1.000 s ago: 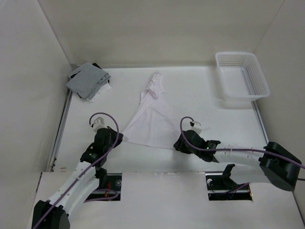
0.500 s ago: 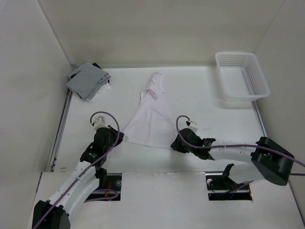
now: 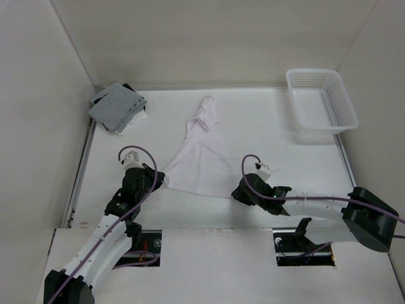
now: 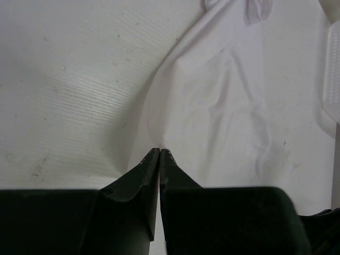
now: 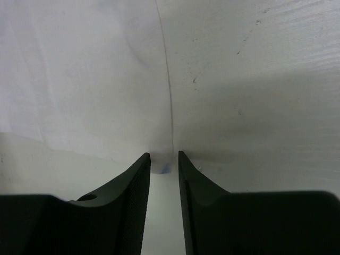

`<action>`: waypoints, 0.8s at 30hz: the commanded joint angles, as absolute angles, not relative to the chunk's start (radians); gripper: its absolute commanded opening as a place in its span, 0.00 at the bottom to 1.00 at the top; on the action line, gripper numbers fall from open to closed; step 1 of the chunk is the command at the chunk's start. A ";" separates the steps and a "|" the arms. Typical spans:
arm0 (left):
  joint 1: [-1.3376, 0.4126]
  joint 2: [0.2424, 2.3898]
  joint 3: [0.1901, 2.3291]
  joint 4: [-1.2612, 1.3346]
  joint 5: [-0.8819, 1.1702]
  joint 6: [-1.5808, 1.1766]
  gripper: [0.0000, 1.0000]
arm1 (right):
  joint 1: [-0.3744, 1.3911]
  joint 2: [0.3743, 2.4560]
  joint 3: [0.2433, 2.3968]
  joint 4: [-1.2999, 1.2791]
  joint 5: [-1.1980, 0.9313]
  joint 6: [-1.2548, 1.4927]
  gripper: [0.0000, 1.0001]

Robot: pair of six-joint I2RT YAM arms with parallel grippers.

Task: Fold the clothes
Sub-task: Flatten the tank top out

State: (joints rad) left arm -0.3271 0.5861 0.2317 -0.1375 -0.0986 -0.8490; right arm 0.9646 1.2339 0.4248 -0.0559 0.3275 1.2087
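The clothes [image 3: 201, 158], one thin white garment with a pink tint, lie spread in a rough triangle mid-table, with a bunched end at the far tip. My left gripper [image 3: 158, 182] is at the garment's near-left corner. In the left wrist view the left gripper [image 4: 160, 151] is shut, its tips pinching the edge of the clothes [image 4: 228, 106]. My right gripper [image 3: 235, 192] is at the near-right corner. In the right wrist view the right gripper [image 5: 164, 155] stands open with a narrow gap. The corner of the clothes [image 5: 95, 79] lies on the table between its tips.
A grey-and-white stack of folded garments [image 3: 118, 107] sits at the far left corner. A white mesh basket [image 3: 321, 101] stands at the far right. White walls close in the table on three sides.
My right arm nudged left toward the garment's corner, then drew back a little to the right, and its jaws narrowed. The left arm and the garment have hardly moved.
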 commanded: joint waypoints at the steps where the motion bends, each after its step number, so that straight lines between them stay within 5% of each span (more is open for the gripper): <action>1: -0.320 0.584 0.281 -0.091 -0.077 -0.834 0.03 | 0.975 1.265 0.428 -0.060 0.348 1.221 0.30; 5: -0.314 0.586 0.285 -0.084 -0.075 -0.835 0.03 | 0.955 1.298 0.448 -0.022 0.327 1.193 0.23; 10: -0.304 0.580 0.311 -0.080 -0.066 -0.827 0.02 | 0.921 1.303 0.434 0.078 0.290 1.160 0.00; 17: -0.295 0.552 0.559 -0.084 -0.064 -0.850 0.01 | 0.955 0.883 0.632 -0.286 0.533 0.942 0.00; 24: -0.295 0.522 0.918 -0.048 -0.144 -0.917 0.01 | 1.139 0.695 1.157 -0.528 0.860 0.599 0.00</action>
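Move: The tank top's near right corner lies between the right hand's open fingers, about 1 cm ahead, 1 cm left and 1 cm below. Its bunched shoulder end is some 29 cm ahead of that hand and 10 cm left, down on the table. From the left hand, already holding the near left corner, the right corner is roughly 24 cm right, 5 cm back and 8 cm down; the grey clothes stack is about 25 cm ahead and 16 cm left, some 6 cm lower. Right fingers pinch the near right corner, then both hands swing the tank top quickly up about 30 cm, fingertips tilting up. ##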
